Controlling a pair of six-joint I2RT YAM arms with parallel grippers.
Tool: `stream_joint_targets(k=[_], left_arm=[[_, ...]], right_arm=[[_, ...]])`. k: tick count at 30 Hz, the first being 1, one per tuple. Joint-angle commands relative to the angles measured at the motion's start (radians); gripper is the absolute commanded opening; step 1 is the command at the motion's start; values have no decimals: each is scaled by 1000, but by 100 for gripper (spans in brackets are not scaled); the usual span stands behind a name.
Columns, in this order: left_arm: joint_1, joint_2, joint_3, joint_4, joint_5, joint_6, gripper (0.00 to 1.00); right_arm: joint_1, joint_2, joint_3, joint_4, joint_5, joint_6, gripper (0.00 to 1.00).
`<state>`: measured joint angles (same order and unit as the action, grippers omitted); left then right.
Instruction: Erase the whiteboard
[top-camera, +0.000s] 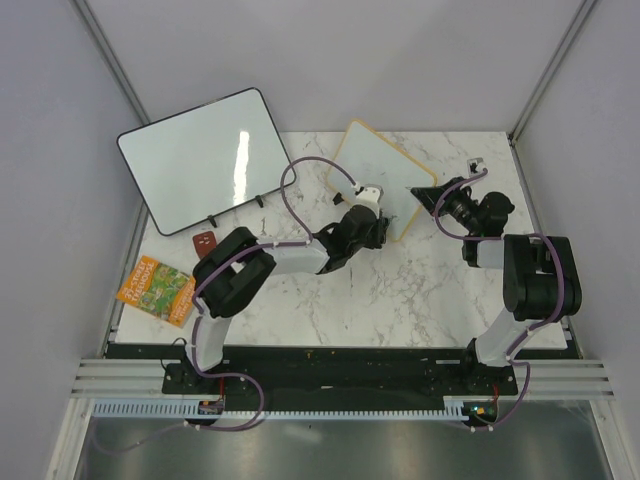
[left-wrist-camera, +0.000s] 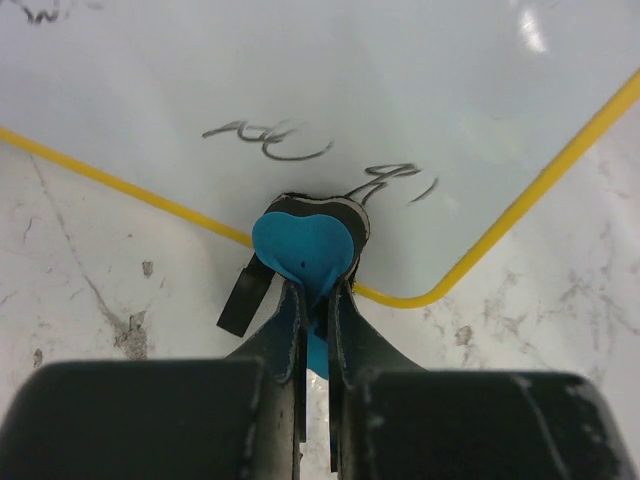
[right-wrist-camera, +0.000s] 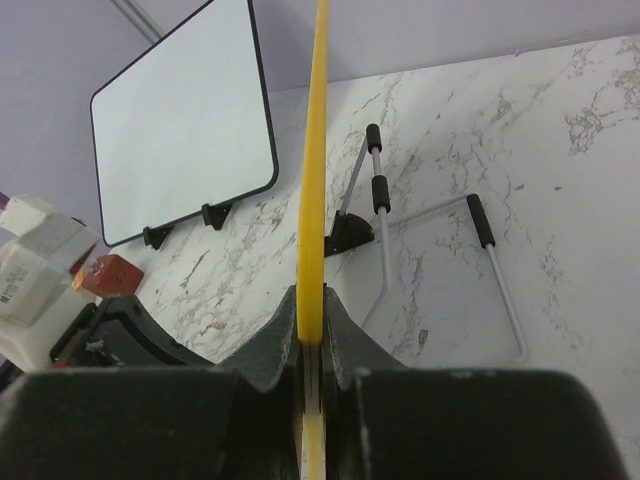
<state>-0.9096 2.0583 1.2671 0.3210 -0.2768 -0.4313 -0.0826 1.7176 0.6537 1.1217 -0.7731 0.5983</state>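
Note:
The whiteboard (top-camera: 372, 160), small with a yellow-tan frame, is tilted up off the marble table (top-camera: 330, 300) at the back centre. My right gripper (top-camera: 424, 196) is shut on its right edge; in the right wrist view the frame (right-wrist-camera: 318, 150) runs edge-on up from between the jaws of the right gripper (right-wrist-camera: 320, 300). My left gripper (top-camera: 378, 226) is shut on a blue heart-shaped eraser (left-wrist-camera: 305, 245). The eraser is pressed against the board's lower edge beside a rounded corner, with the left gripper (left-wrist-camera: 315, 292) just behind it. Dark handwriting (left-wrist-camera: 268, 140) shows on the board's white face (left-wrist-camera: 300, 70) just beyond the eraser.
A larger black-framed whiteboard (top-camera: 200, 160) leans at the back left on black feet. A small reddish-brown block (top-camera: 204, 241) and a colourful booklet (top-camera: 155, 290) lie at the left. A wire stand (right-wrist-camera: 440, 250) with black grips lies on the table behind the held board.

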Motion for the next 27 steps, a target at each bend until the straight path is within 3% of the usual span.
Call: stream_joint_targets(k=[1, 4, 9, 14, 16, 21, 27], left_arm=[[6, -99, -21, 185, 125, -4, 2], [6, -98, 0, 190, 114, -9, 2], [5, -29, 72, 116, -18, -6, 2], [-2, 2, 71, 131, -277, -92, 2], [0, 17, 52, 214, -271, -71, 2], [3, 62, 115, 191, -254, -55, 2], [55, 102, 130, 197, -83, -127, 2]], right_arm=[[12, -33, 29, 29, -83, 18, 0], [12, -33, 29, 27, -83, 17, 0], [12, -30, 29, 32, -83, 17, 0], [15, -30, 26, 32, -80, 15, 0], [15, -29, 27, 32, -78, 15, 0], [17, -29, 27, 33, -80, 15, 0], [17, -29, 29, 32, -81, 15, 0]])
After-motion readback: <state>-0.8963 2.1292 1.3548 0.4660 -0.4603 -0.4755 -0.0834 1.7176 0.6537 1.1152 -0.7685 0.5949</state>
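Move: The left hand, holding the blue eraser at the board's lower edge, has the nearer scribble about 6 cm ahead, 1 cm to its right and 1 cm higher. The other scribble is some 3 cm ahead and 5 cm to the right, about level in height; the board's lower right corner is about 1 cm back, 5 cm right and 2 cm lower. From the right hand, pinching the board's right edge, the nearer scribble lies about 13 cm left, 2 cm back and 8 cm below. The eraser, still pinched in the left hand, leaves the board's lower edge and ends against its face over the nearer scribble: it rises about 6 cm, drifting slightly right, then swings forward about 5 cm and sinks back some 3 cm, the fingers tilting up and turning roughly 10 degrees counter-clockwise. The right hand keeps its pinch on the board's edge and holds still. ##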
